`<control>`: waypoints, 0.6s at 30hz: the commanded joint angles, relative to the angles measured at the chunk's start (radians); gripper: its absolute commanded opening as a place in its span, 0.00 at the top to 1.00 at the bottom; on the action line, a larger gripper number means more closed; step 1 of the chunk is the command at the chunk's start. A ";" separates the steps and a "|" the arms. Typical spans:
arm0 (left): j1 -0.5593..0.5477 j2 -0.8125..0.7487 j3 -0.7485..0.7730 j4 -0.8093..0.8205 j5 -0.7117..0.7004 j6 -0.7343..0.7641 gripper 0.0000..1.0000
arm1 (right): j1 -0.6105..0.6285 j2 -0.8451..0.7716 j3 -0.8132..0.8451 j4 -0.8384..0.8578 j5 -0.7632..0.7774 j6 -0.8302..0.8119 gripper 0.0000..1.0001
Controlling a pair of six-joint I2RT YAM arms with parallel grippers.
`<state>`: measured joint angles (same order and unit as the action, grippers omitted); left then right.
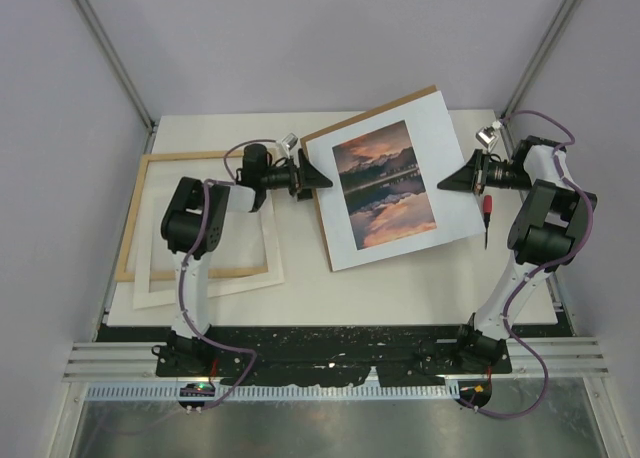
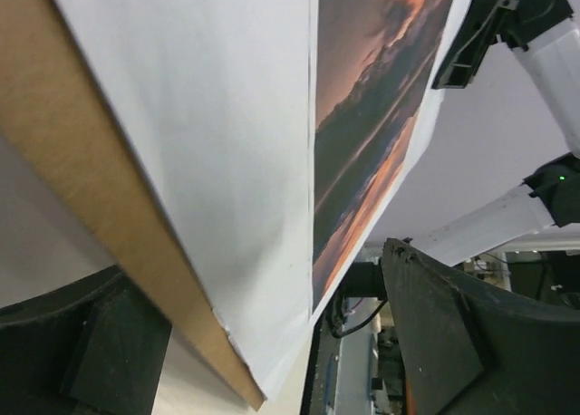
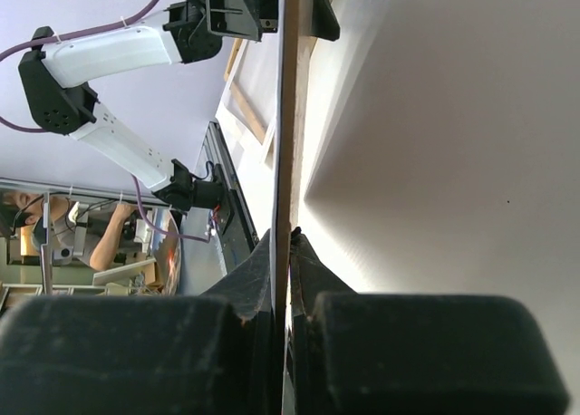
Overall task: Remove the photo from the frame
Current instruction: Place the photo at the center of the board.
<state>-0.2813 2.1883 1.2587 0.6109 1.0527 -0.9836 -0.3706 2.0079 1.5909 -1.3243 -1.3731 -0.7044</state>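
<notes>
The photo (image 1: 385, 183), a sunset over mountains mirrored in water with a wide white border, lies on a brown backing board (image 1: 372, 118) between the two arms, tilted and apparently off the table. My right gripper (image 1: 447, 181) is shut on the right edge of photo and board, and both fingers press the thin edge (image 3: 285, 243). At the photo's left edge my left gripper (image 1: 322, 178) stands open, with the edge of the photo (image 2: 362, 134) and board (image 2: 82, 188) between its spread fingers (image 2: 462, 342). The empty light wood frame (image 1: 132, 218) lies flat at the left.
A white mat (image 1: 210, 283) lies under the frame's near side. A small red-handled screwdriver (image 1: 488, 210) rests on the table just right of the photo, below my right wrist. Grey walls close in the table on three sides.
</notes>
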 commanded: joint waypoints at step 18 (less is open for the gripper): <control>0.025 -0.101 -0.120 0.629 0.125 -0.486 0.42 | -0.042 0.112 0.038 -0.200 -0.327 -0.167 0.55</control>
<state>-0.2787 2.1754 1.1389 1.1336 1.1534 -1.4425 -0.4000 2.1067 1.6070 -1.3361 -1.4387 -0.8005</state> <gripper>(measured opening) 0.577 0.457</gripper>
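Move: The photo's middle is about 17 cm right of the left hand, 2 cm back and slightly higher. From the right hand it is some 13 cm left, 1 cm back and 5 cm lower. The board lies just beneath it, its middle a centimetre farther out. The screwdriver is about 9 cm right of the right hand, 5 cm back and 17 cm below. The empty frame sits roughly 29 cm left of the left hand, 6 cm back and 10 cm below. The right fingers let go of their pinch on the right edge of photo and board, opening to nearly half while that hand sinks about 2 cm and eases forward and right. At the left edge, the left hand closes from wide open to just over half, rises some 5 cm, first edging right, then drawing back about 3 cm, its fingertips tipping up about 10 degrees. ##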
